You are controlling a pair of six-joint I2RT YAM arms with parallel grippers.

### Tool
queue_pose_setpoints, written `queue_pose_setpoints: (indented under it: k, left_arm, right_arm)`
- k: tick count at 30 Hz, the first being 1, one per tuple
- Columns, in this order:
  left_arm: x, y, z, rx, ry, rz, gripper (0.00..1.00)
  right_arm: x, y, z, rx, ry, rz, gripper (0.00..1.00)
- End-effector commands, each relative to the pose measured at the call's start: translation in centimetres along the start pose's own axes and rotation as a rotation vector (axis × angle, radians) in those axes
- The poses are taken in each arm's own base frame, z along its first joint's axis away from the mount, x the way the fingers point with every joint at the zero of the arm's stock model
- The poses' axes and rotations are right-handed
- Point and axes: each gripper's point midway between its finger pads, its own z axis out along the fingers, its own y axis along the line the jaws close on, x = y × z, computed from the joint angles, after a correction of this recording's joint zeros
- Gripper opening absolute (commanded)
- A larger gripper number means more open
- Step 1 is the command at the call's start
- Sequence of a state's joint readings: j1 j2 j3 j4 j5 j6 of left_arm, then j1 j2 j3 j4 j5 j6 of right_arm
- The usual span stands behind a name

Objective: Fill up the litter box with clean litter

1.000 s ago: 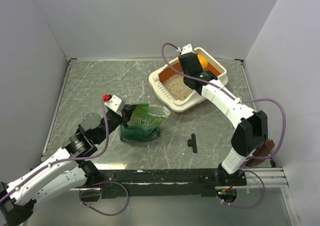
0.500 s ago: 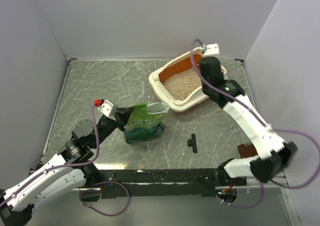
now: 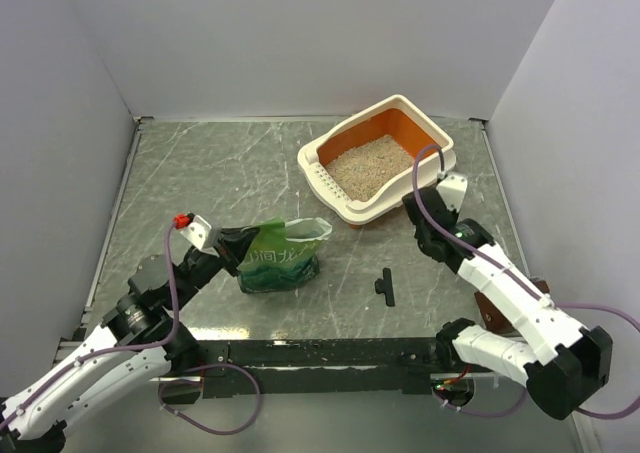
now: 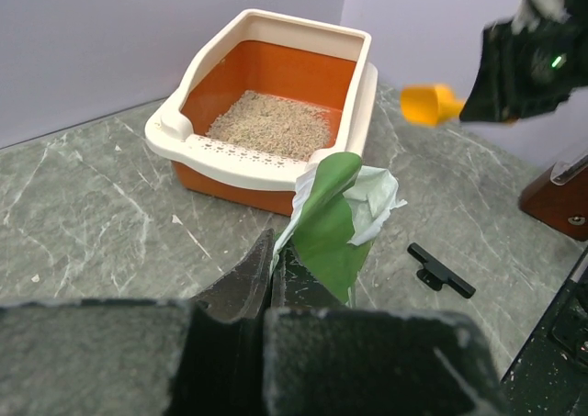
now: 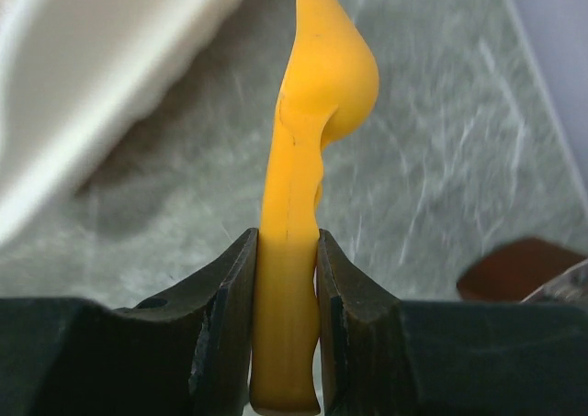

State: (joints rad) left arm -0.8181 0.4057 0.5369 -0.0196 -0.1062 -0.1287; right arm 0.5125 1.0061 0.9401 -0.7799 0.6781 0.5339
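The litter box (image 3: 322, 173), cream outside and orange inside, stands at the back right of the table and also shows in the left wrist view (image 4: 272, 20). Beige clean litter (image 3: 368, 167) lies in a grainy bed on its floor (image 4: 269, 123). My left gripper (image 4: 276, 262) is shut on the edge of a green crinkled bag (image 4: 333, 221), which stands upright at centre left (image 3: 279, 261). In front of the box's right end, my right gripper (image 5: 287, 255) is shut on the handle of a yellow-orange scoop (image 5: 308, 113). The scoop (image 4: 432, 104) hangs above the table.
A small black T-shaped part (image 3: 386, 286) lies on the marble table between the bag and the right arm. A brown block (image 4: 557, 196) stands at the right edge. Grey walls close off the back and both sides.
My right arm has drawn back from over the litter box toward the near right, carrying the scoop. The left arm has pulled the bag slightly left and nearer.
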Motion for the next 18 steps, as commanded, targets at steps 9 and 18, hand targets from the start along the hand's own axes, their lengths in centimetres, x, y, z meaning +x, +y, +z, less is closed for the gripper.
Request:
queue_pose_setpoints:
  k: [9, 18]
  left_arm:
    - [-3.5, -0.6, -0.5, 0.025, -0.131, -0.046, 0.01]
    - [-3.0, -0.2, -0.3, 0.0, -0.114, -0.029, 0.01]
  right_arm:
    - [8.0, 1.0, 6.9, 0.057, 0.228, 0.203, 0.0]
    - [11.1, 2.2, 10.6, 0.022, 0.386, 0.206, 0.03]
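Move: The right hand grips the orange scoop beside the litter box; the bare tabletop it heads for lies about 18 cm below and 2 cm ahead, 1 cm to its right. The litter box is about 16 cm ahead and 12 cm left, the black clip some 10 cm back and 8 cm left. From the left hand, still on the bag, that spot is about 8 cm ahead, 39 cm right and 29 cm below. The right hand lowers the gripped scoop about 14 cm towards the bare tabletop, tipping some 15 degrees further down. ##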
